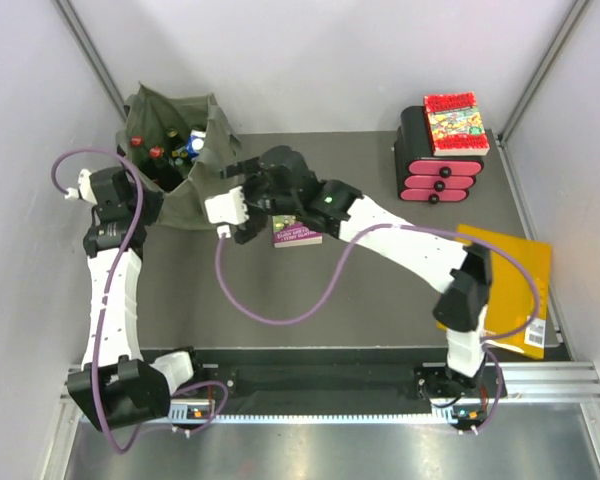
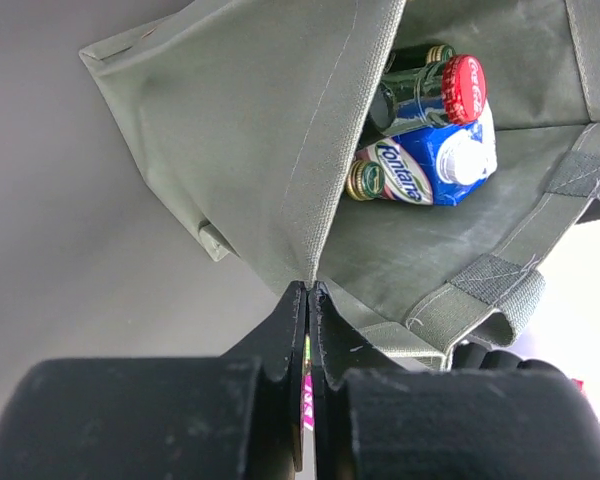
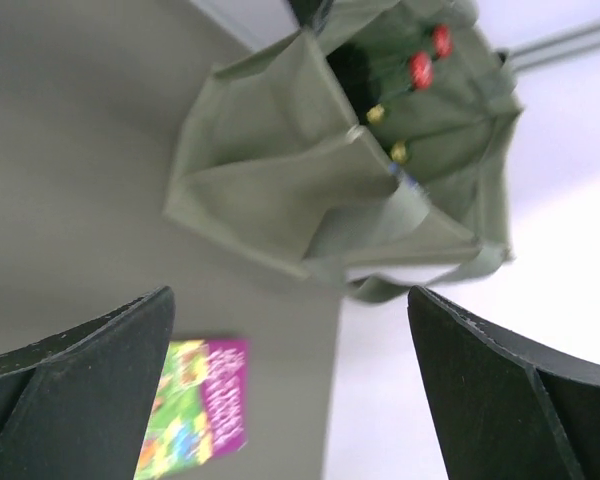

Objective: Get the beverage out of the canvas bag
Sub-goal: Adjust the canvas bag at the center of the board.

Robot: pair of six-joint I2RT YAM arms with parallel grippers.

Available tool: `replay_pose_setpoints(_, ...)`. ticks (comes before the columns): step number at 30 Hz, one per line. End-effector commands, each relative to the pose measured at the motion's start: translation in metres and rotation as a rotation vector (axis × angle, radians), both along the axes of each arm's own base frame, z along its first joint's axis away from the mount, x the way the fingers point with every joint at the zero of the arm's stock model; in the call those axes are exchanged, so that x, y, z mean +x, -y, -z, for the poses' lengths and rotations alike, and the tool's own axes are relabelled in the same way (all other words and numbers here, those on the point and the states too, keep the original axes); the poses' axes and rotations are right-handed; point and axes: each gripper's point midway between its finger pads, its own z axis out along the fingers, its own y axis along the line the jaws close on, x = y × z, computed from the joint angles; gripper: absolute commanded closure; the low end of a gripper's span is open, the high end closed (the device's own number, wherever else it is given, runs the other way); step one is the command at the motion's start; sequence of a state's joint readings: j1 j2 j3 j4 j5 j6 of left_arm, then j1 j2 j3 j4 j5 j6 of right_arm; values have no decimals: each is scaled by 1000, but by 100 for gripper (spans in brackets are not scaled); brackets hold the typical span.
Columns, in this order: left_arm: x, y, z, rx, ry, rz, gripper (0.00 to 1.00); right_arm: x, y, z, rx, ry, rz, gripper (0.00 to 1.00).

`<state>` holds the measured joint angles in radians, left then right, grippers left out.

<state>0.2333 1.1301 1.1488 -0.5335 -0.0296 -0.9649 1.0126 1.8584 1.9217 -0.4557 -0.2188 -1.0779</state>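
Note:
The olive canvas bag (image 1: 170,110) lies open at the table's far left. Inside it are beverages: a dark bottle with a red cap (image 2: 465,85), a blue carton (image 2: 430,165) and gold-capped bottles (image 2: 362,180). My left gripper (image 2: 310,290) is shut on a fold of the bag's near rim (image 2: 280,150); from above it (image 1: 160,205) sits at the bag's front edge. To the right of the bag my right gripper (image 1: 228,200) hovers open, facing its mouth. In the right wrist view its fingers (image 3: 290,295) are wide apart and hold nothing, the bag (image 3: 300,180) ahead of them.
A purple and green book (image 1: 297,235) lies under the right wrist. A pink drawer box (image 1: 440,170) with a red book (image 1: 455,122) on top stands at the far right. A yellow folder (image 1: 515,285) lies by the right edge. Walls close in on both sides.

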Motion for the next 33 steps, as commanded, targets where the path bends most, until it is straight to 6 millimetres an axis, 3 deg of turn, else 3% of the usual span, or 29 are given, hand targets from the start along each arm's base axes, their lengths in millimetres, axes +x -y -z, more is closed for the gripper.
replay_pose_setpoints(1,-27,4,41,19,-144,34,100,20,-43,-58,155,238,-65,1)
replay_pose_setpoints(6,-31,6,55,20,-152,51,100,27,-79,-52,190,312,-101,0)
replay_pose_setpoints(12,-29,12,61,26,-153,105,100,38,-113,-15,197,321,-151,0)
replay_pose_setpoints(20,-29,20,70,9,-154,149,100,47,-135,-16,278,382,-164,0)
replay_pose_setpoints(25,-33,26,82,-10,-168,173,100,44,-145,0,268,405,-211,0)
replay_pose_setpoints(33,-35,27,79,-2,-156,186,100,48,-157,28,247,408,-218,0)
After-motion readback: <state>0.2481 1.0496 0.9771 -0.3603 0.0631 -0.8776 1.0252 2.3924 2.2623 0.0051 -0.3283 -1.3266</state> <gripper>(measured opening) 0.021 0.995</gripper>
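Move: The bag's near-right rim corner, with its strap, lies about 9 cm to the right hand's left, 8 cm ahead and 5 cm lower. The blue carton is some 10 cm left, 13 cm ahead and 10 cm down; the red-capped bottle 17 cm left, 10 cm ahead and 7 cm down. The book lies about 13 cm right, 2 cm ahead and 28 cm down. From the left hand, already shut on the near rim, that corner is 10 cm right and 3 cm ahead, at its height. Bring the right gripper, still wide open, about 14 cm left and some 6 cm forward to the bag's near rim beside the left gripper, sinking about 5 cm on the way and slowing to a near stop. Roll it some 20 degrees so its far side rises, swinging slightly counter-clockwise. Keep the left fingers pinched on the rim, easing them slightly down. ##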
